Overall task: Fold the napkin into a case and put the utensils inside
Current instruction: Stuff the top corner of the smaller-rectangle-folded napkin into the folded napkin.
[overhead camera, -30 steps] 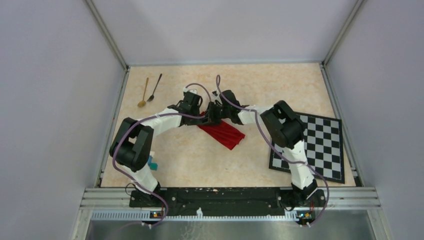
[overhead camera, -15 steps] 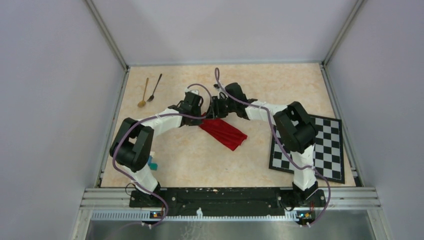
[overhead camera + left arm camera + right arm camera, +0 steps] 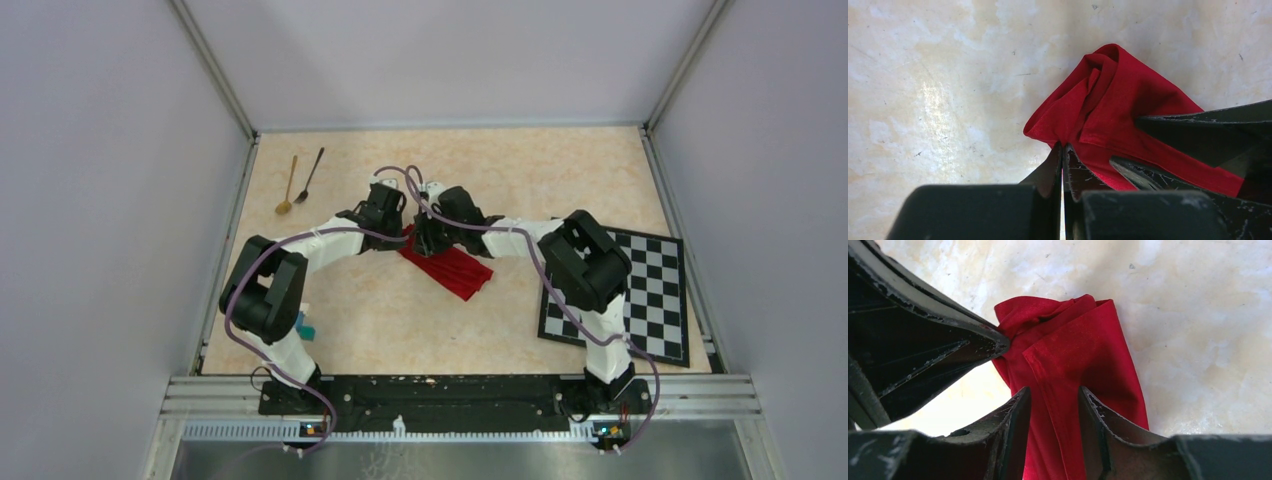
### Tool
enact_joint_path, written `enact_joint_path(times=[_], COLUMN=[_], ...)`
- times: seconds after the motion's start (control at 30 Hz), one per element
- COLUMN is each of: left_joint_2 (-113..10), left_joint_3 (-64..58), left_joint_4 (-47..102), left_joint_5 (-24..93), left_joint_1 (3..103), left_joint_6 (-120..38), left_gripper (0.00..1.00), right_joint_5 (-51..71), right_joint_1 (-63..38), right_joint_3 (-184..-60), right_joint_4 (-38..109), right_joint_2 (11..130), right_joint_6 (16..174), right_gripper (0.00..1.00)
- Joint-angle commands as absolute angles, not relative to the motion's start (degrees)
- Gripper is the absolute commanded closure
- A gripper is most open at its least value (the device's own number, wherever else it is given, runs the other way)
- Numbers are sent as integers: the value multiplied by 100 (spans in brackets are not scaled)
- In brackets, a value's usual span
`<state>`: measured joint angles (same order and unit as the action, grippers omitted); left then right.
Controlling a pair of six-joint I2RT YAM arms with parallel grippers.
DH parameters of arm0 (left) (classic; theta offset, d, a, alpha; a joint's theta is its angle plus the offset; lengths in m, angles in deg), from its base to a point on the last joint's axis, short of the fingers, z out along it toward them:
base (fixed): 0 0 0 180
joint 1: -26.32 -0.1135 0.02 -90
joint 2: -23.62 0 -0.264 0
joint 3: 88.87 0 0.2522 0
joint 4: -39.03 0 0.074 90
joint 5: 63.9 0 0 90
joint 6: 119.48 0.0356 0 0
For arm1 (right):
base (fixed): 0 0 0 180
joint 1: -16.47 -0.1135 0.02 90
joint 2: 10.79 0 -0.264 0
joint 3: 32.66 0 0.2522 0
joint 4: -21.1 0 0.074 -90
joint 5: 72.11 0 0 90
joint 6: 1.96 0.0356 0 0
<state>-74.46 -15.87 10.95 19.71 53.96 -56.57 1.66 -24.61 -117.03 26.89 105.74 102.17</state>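
Observation:
The red napkin (image 3: 455, 267) lies folded into a narrow strip in the middle of the table. My left gripper (image 3: 404, 236) is shut on its far-left corner; in the left wrist view the tips (image 3: 1063, 148) pinch the bunched cloth (image 3: 1118, 100). My right gripper (image 3: 426, 240) hovers right beside it, open, its jaws astride a ridge of the napkin (image 3: 1073, 355) with a gap either side (image 3: 1054, 393). The left fingers (image 3: 948, 340) show in the right wrist view. A gold spoon (image 3: 289, 186) and a black fork (image 3: 310, 174) lie side by side at the far left.
A black-and-white chequered mat (image 3: 640, 290) lies at the right, partly under the right arm. A small teal block (image 3: 306, 329) sits by the left arm's base. Metal frame posts and grey walls bound the table.
The right gripper opened, letting go of the cloth, drew back a little, then came down again over the napkin's corner. The left gripper kept its hold and stayed put.

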Motion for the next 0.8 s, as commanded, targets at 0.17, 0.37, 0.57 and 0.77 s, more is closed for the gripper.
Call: enact_joint_path(times=[0.17,0.37,0.57,0.77], left_joint_2=[-7263,-7284,-7255,-7188], left_joint_3=[-1785,-1991,-1979,-2044], left_joint_4=[1529,1762,1792,1802], left_joint_5=[2169,2274,2305,2298], left_joint_1=[5417,5403,5342,5322], left_joint_6=[-5769,-5882,-5877,-5831], left_gripper=[100,100,100,100], right_joint_5=[1591,2338,1883,559], right_joint_1=[-2905,-3229,-3306,-2989], right_joint_3=[-11364,-11252,-11152,-11332], right_joint_4=[2188,2063,1709,1031], right_joint_2=[10617,10720,10661,10625], right_joint_6=[10735,10886,10946,11842], right_gripper=[60,66,86,100])
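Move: The top flap's loose corner lies roughly 3 cm left of the half-open right fingers, 1 cm back and 1 cm below. The tucked top corner is about 2 cm ahead of the right hand and 3 cm left; the napkin's lower end is some 7 cm back and 10 cm right. From the left hand, the flap corner lies level ahead, about 1 cm right and 1 cm below. Right hand edges forward, then about 2.5 cm back and left, shutting on the flap; left hand sinks 1 cm. ##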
